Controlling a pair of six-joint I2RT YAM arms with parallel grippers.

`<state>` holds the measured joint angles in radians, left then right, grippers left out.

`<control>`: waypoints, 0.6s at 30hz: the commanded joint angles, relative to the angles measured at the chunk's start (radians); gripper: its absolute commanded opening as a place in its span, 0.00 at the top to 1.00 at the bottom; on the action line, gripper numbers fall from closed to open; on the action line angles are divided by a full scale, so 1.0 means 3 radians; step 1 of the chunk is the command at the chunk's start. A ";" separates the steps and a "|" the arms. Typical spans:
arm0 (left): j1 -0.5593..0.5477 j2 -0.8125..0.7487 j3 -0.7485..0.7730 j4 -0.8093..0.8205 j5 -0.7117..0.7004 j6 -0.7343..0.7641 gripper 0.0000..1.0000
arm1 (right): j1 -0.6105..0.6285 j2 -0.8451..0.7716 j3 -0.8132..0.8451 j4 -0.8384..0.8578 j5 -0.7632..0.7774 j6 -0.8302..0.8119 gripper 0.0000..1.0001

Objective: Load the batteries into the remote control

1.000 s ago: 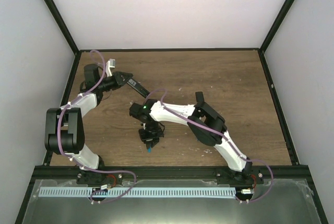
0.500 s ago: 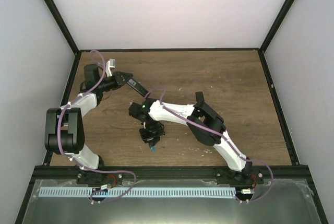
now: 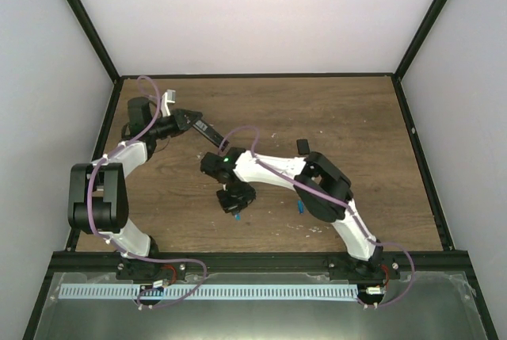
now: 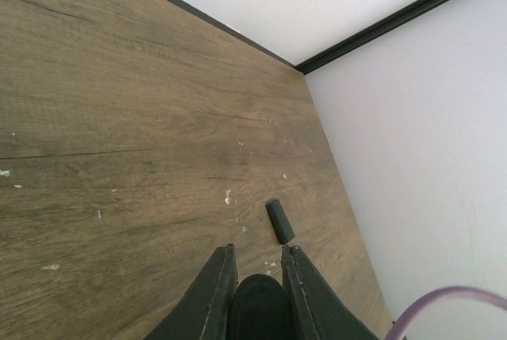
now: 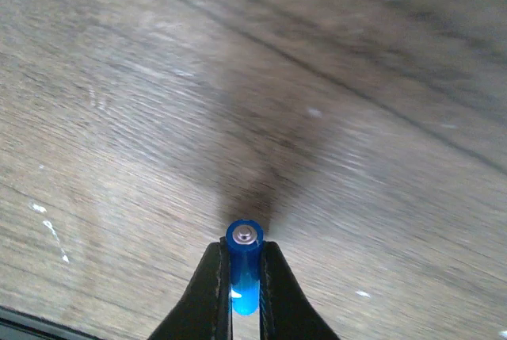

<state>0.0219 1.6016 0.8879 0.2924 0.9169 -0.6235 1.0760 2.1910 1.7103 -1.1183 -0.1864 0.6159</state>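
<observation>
The remote control (image 3: 207, 132) is a slim black bar held off the table at the back left, my left gripper (image 3: 187, 119) shut on one end; its rounded black end (image 4: 258, 308) sits between the fingers (image 4: 215, 292). My right gripper (image 3: 236, 210) hangs over the table's middle, shut on a blue battery (image 5: 244, 265) whose metal tip points toward the wrist camera. From above that battery (image 3: 238, 216) peeks out below the fingers. A second blue battery (image 3: 302, 207) lies on the wood beside the right forearm.
A small black cover piece (image 3: 302, 147) lies right of centre and shows beyond the left fingertips (image 4: 279, 221). Pale specks of debris (image 3: 273, 135) dot the wooden table (image 3: 356, 118). Black frame rails and white walls border the table.
The right jaws have closed onto the blue battery and shifted slightly right with it. The right elbow moved, uncovering the second battery. The left arm stayed still.
</observation>
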 commanded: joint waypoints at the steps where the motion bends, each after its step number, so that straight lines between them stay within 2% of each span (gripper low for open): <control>1: 0.0014 0.0084 0.0091 0.0088 0.0144 0.0001 1.00 | -0.0221 -0.0504 -0.0292 0.0463 0.0284 -0.0128 0.99; 8: 0.0017 0.0153 0.0249 0.0103 0.0098 -0.0200 1.00 | -0.0778 -0.0958 -0.0367 0.0814 0.0515 -0.0782 0.99; 12: 0.0009 0.0142 0.0353 -0.0025 0.0107 -0.0232 1.00 | -0.1236 -0.1116 -0.0354 0.1059 0.0284 -0.1156 0.99; 18: -0.0022 0.0155 0.0502 -0.0126 0.0497 -0.0275 1.00 | -0.1467 -0.1327 -0.0430 0.1616 0.0105 -0.2089 0.99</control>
<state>0.0216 1.6371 0.9958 0.2718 0.9684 -0.6933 0.6399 1.8446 1.5997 -0.7677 -0.1013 0.2157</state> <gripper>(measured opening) 0.142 0.016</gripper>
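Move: The remote, held by its end in my left hand, is where my right hand takes its battery: its middle lies about 21 cm ahead of my right hand, 7 cm to its left and some 15 cm higher. From my left hand that middle is roughly 5 cm to the right, 3 cm back and 2 cm down. The second battery lies about 19 cm to the right of my right hand and 2 cm ahead, the battery cover 22 cm right and 22 cm ahead, both about 2 cm lower. I sweep my right hand up off the tabletop with the blue battery still pinched, quickly forward some 20 cm, up about 13 cm and 8 cm to the right, towards the remote's height, swinging the fingertips outward and leftward from straight down by some 35 degrees. My left hand keeps its grip on the remote and raises it about 3 cm, easing slightly forward. ##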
